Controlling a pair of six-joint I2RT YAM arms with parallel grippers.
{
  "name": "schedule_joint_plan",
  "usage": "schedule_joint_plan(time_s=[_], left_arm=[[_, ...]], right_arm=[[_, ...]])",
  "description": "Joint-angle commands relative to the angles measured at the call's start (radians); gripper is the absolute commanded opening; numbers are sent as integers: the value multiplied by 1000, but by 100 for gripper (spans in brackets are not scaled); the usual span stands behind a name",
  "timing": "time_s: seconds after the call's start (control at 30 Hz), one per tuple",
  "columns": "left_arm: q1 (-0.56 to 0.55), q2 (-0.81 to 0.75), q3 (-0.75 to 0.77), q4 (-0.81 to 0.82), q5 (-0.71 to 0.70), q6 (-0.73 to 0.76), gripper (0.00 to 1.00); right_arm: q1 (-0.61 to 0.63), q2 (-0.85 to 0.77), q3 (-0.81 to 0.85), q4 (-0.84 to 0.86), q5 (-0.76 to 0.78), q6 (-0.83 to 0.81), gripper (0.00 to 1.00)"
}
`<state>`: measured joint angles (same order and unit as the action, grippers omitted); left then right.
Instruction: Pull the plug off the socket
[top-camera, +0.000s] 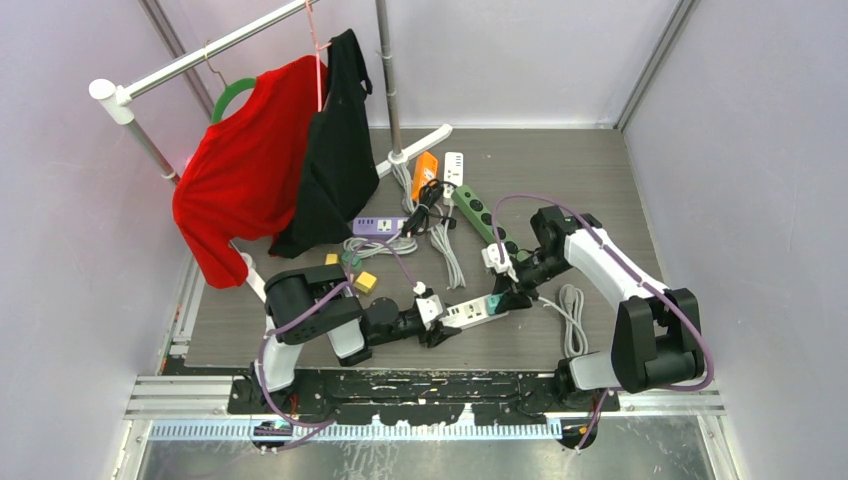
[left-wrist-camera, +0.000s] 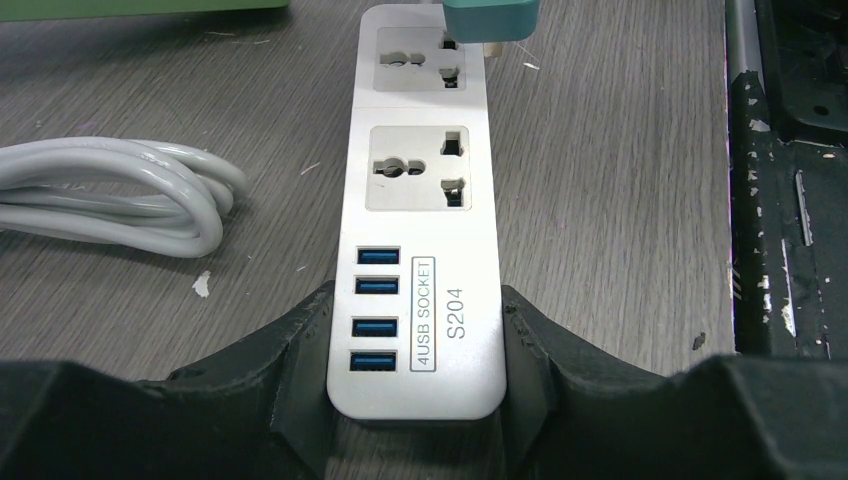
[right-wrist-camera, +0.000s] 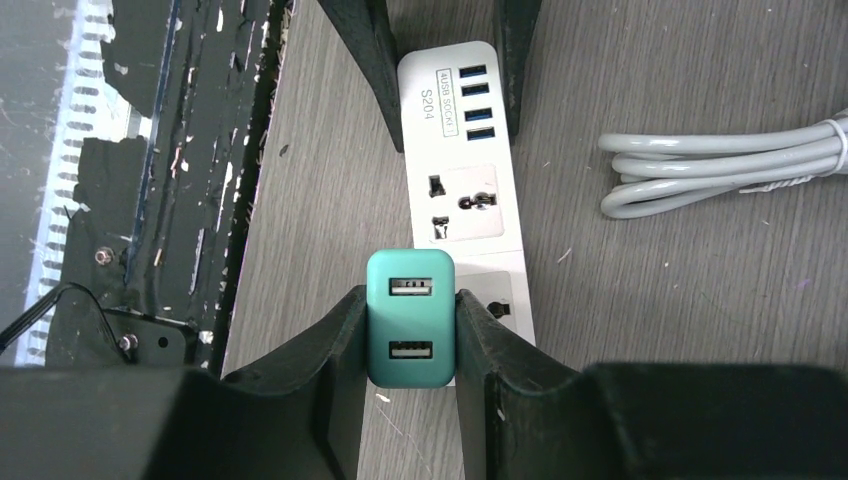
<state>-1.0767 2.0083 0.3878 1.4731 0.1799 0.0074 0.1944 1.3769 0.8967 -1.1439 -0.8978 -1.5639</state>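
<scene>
The socket is a white power strip (left-wrist-camera: 420, 215) marked "4USB SOCKET S204", lying flat on the grey wood table near the front edge (top-camera: 470, 313). My left gripper (left-wrist-camera: 415, 340) is shut on its USB end, one black finger on each long side. The plug is a teal two-port USB charger (right-wrist-camera: 410, 315), and my right gripper (right-wrist-camera: 410, 330) is shut on its sides over the strip's far outlet. In the left wrist view the plug (left-wrist-camera: 490, 15) sits just above that outlet. A metal prong shows under it and the outlet's holes are uncovered.
A coiled grey cable (top-camera: 570, 315) lies right of the strip. The black metal rail (left-wrist-camera: 790, 200) of the table's near edge runs beside it. Behind lie a green strip (top-camera: 480, 215), a purple strip (top-camera: 380, 225), tangled cords, yellow blocks (top-camera: 365, 282), and a rack with red and black shirts (top-camera: 250, 160).
</scene>
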Motion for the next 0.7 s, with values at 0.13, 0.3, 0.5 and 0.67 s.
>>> schedule_joint_plan(time_s=[0.13, 0.3, 0.5, 0.67], left_arm=[[7, -35, -20, -90, -13, -32, 56], [8, -110, -9, -195, -39, -140, 78], [6, -307, -6, -392, -73, -253, 89], [8, -529, 110, -849, -83, -352, 91]], right_arm=[[4, -8, 68, 32, -94, 182, 2], [5, 18, 101, 48, -121, 308, 2], [5, 60, 150, 88, -154, 520, 2], [5, 69, 171, 182, -150, 756, 2]])
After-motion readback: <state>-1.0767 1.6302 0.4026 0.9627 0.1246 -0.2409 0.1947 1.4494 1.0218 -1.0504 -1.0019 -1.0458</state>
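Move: The white power strip lies mostly to the left hand's right, its USB end already between the left fingers: its middle is about 5 cm right and 1 cm ahead of the left hand, at about its height. The teal plug is already in the right fingers, some 9 cm right, 3 cm ahead and 4 cm above the left hand. From the right hand the strip's middle is about 4 cm left, 2 cm back and 4 cm down; the green strip is 14 cm ahead and 1 cm left, and the grey cord coil 15 cm right and 4 cm back, both 6 cm down. The teal plug, still pinched in the right fingers and already out of its socket, goes up, forward and left, away from the power strip, by about 5 cm in all, as the right wrist turns some 15 degrees clockwise and tips its front side down. The strip's USB end is let go: the left fingers open wide and, after a slight dip, that hand rises about 3 cm, drifting left and rolling its front side down. ##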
